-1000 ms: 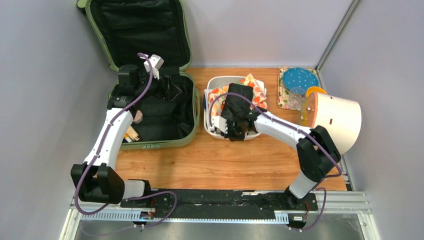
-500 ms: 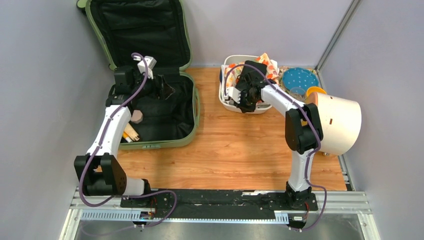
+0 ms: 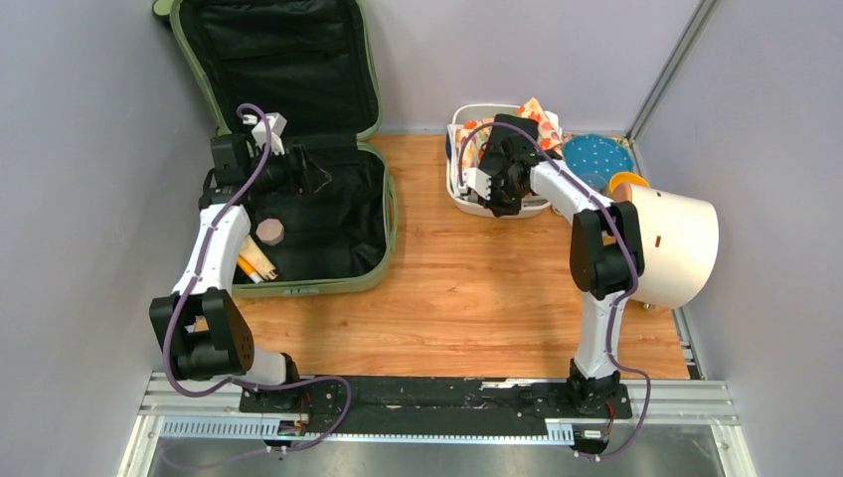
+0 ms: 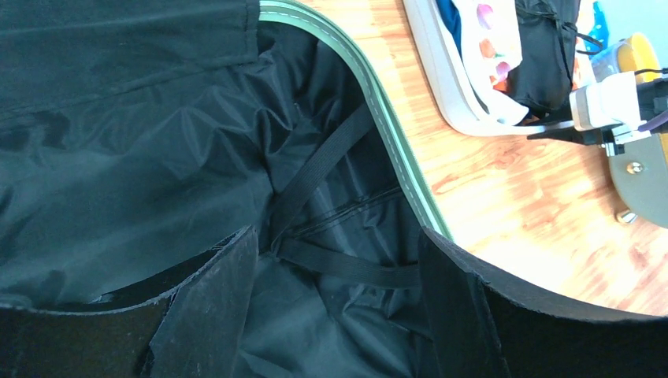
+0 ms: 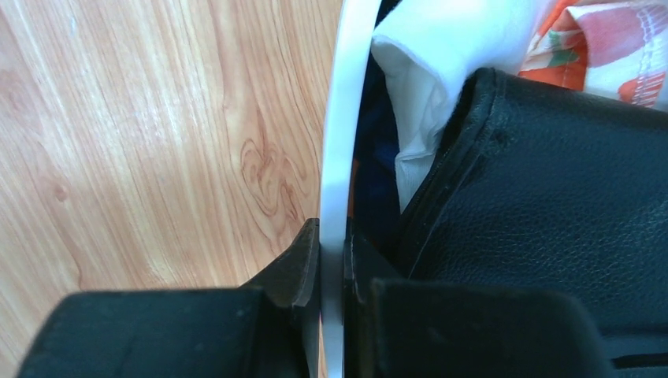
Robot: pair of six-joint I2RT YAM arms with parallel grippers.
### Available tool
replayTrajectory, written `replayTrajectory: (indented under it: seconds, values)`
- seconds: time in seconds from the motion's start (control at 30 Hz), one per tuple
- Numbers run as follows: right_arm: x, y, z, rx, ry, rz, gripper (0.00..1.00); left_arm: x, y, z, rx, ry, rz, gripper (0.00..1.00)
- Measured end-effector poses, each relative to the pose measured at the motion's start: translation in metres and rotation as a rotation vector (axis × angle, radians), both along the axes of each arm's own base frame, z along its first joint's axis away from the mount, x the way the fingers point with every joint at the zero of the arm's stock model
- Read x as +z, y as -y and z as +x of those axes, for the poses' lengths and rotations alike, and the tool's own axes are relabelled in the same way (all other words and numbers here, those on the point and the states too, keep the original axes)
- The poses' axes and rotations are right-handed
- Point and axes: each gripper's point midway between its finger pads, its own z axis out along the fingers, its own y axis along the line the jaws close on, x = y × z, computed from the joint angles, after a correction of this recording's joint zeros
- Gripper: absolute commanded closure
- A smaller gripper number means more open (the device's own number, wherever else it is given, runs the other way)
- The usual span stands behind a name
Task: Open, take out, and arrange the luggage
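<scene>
The sage-green luggage lies open at the back left, its lid propped against the wall and its black lining showing. My left gripper hovers open over the rear of the lower shell, with only lining and a black elastic strap between its fingers. Inside the shell lie a small brown round item and cream-and-orange tubes. My right gripper is shut on the thin rim of the white tub, which stands at the back of the table.
The tub holds a black pouch, white cloth and an orange patterned cloth. A blue dotted plate and a large cream cylinder with an orange end sit at the right. Grey walls close in on the sides.
My right gripper has taken the white tub from the table's middle to the back right. My left gripper has drifted left and back inside the luggage, still open.
</scene>
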Motion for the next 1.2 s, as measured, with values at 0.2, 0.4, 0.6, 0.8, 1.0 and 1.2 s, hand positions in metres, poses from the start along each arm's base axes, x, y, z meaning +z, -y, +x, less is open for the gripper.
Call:
replayTrajectory:
  seconds: [0.2,0.4,0.6,0.8,1.0,1.2]
  values:
    - [0.003,0.012,0.005,0.015,0.015,-0.022,0.73,0.001,0.002,-0.001,-0.006,-0.003,-0.013,0.19]
    - [0.009,0.02,0.021,-0.02,0.058,-0.067,0.36,0.002,0.003,-0.001,-0.011,0.003,-0.013,0.19]
    - [0.041,0.014,0.014,-0.049,0.087,0.014,0.2,0.005,0.009,-0.005,-0.053,0.009,-0.03,0.18]
    - [0.172,-0.003,-0.029,-0.153,0.193,0.281,0.2,0.012,0.019,-0.017,-0.111,0.025,-0.06,0.19]
    - [0.283,0.044,-0.067,-0.513,0.268,0.555,0.2,0.013,0.023,-0.023,-0.133,0.033,-0.077,0.19]
    - [0.291,0.186,-0.077,-1.1,0.273,0.65,0.2,0.016,0.026,-0.023,-0.14,0.044,-0.098,0.19]
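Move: My right hand still pinches the near rim of the loaded white basin; the basin's middle lies about 11 cm ahead, straight out and some 4 cm below my fingers, with the black pouch on top, 12 cm ahead. The blue plate is roughly 21 cm right and 12 ahead, the yellow cup 27 right and 7 ahead, the drum 32 right and 8 back. From my left hand the basin is about 37 cm right, 12 ahead and 19 below. I ease my right hand a last 2 cm forward and right at the basin's near rim as I spread the fingers wide, then lift off it, up nearly 30 cm and back, before swinging 18 cm right towards the drum side, turning some 65 degrees clockwise. My open left hand drifts a few centimetres back and right over the suitcase. ##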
